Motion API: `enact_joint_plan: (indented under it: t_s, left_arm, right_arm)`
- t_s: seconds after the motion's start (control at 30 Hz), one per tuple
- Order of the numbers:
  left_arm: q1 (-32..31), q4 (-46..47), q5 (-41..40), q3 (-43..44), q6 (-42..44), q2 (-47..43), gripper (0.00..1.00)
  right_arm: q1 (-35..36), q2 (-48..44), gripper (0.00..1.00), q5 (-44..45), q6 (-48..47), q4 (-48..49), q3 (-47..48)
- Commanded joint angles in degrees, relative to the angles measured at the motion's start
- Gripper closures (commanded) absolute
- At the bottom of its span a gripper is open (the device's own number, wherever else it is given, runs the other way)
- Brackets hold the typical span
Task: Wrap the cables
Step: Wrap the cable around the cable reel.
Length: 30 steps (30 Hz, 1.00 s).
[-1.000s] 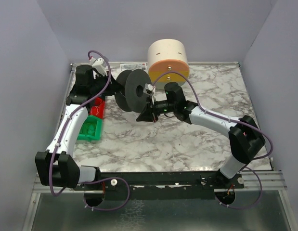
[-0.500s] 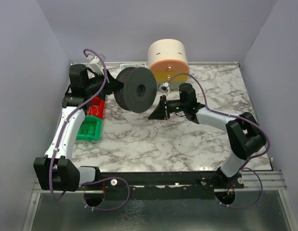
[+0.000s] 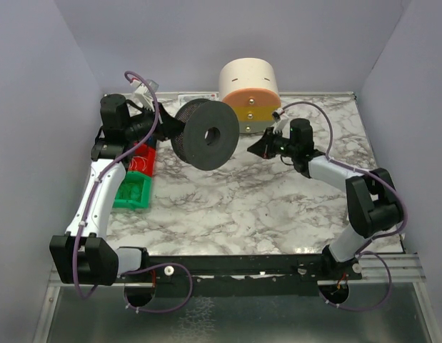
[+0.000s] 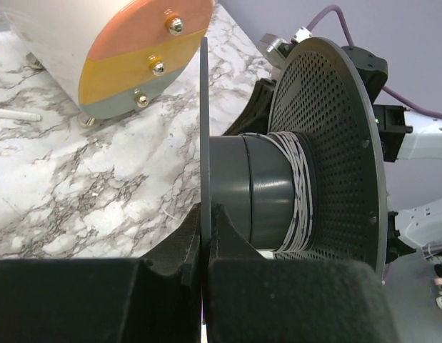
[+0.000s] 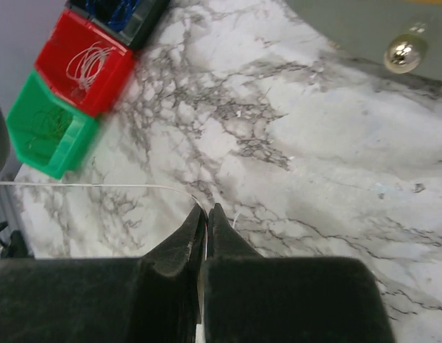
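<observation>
A dark grey spool (image 3: 210, 136) hangs above the back left of the table. My left gripper (image 3: 166, 127) is shut on the thin edge of one of its flanges (image 4: 204, 128), the jaws (image 4: 206, 211) pinching it from both sides. Pale whitish cables (image 4: 298, 189) are wound around the core (image 4: 253, 193) next to the perforated flange (image 4: 328, 143). My right gripper (image 3: 255, 150) sits to the right of the spool, apart from it. In the right wrist view it (image 5: 206, 209) is shut on one thin white cable (image 5: 99, 186), which runs left out of the picture.
A white drum (image 3: 249, 96) with an orange, yellow and grey face stands at the back, just behind both grippers. A red bin (image 3: 143, 158) and a green bin (image 3: 133, 191) sit along the left edge under the left arm; the red one (image 5: 85, 64) holds loose wire.
My right gripper has drawn away from the spool toward the right and back, still shut. The spool has turned a little, its face now more toward the camera.
</observation>
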Motion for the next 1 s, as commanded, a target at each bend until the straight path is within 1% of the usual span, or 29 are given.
enact_joint_plan:
  t_s: [0.0,0.07,0.17,0.27,0.37,0.43,0.6,0.67,0.77,0.87,0.97]
  left_arm:
    - [-1.43,4.26,5.53,0.45,0.34,-1.78,1.00]
    - [-2.39,3.82,5.99,0.06,1.38,-1.87,1.00]
    - [-4.55,-1.47,4.58,1.10,6.88,-1.50,1.00]
    - [-7.40,-8.43,0.87,2.55,13.81,-1.05,1.00]
    - [-8.92,-10.75,-2.85,3.11,17.14,-0.80,1.00]
    - [-9.29,-10.91,-6.50,3.16,18.14,-0.90,1.00]
    - [-10.93,-10.65,-16.64,2.63,19.35,-0.70,1.00]
    - [-11.53,-10.67,-17.68,2.66,19.62,-0.29,1.00]
    - [-12.29,-10.67,-17.42,3.08,19.51,0.39,1.00]
    - [-12.48,-10.83,-18.49,3.77,19.11,1.07,1.00]
    - [-12.53,-10.84,-21.92,4.06,18.52,1.58,1.00]
  right_arm:
    - [0.34,-2.68,0.99,14.97,-0.50,-4.58,4.35]
    - [0.08,-3.29,1.00,19.01,-0.93,-5.58,6.86]
    - [-1.42,-3.75,1.00,18.34,0.48,-4.27,10.36]
    - [-2.49,-3.40,1.00,11.27,2.18,-6.04,15.51]
    - [-2.50,-3.58,1.00,4.22,2.41,-9.51,19.98]
    - [-2.50,-4.54,1.00,0.74,1.63,-12.58,21.40]
    - [-2.48,-8.81,1.00,-7.63,-1.23,-18.31,21.20]
    - [-2.41,-10.04,1.00,-11.45,-0.20,-19.02,20.85]
    - [-1.58,-11.42,1.00,-15.68,3.74,-16.54,20.26]
    - [0.58,-10.99,1.00,-18.17,6.94,-15.09,21.66]
    - [3.80,-9.36,1.00,-19.50,8.65,-14.35,23.43]
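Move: The left hand grips the edge of the cable reel's nearer flange; the reel's middle is about 8 cm to its right and about level with it. From the right hand, which holds the cable, the reel lies some 14 cm left, 4 cm back and 15 cm above. The drawer cabinet is about 22 cm straight ahead of the right hand and 4 cm lower; the red tray is 36 cm left, 6 ahead and 12 below. Right hand lifts its cable 19 cm past the reel, forward then back; left lowers the reel 5 cm. ##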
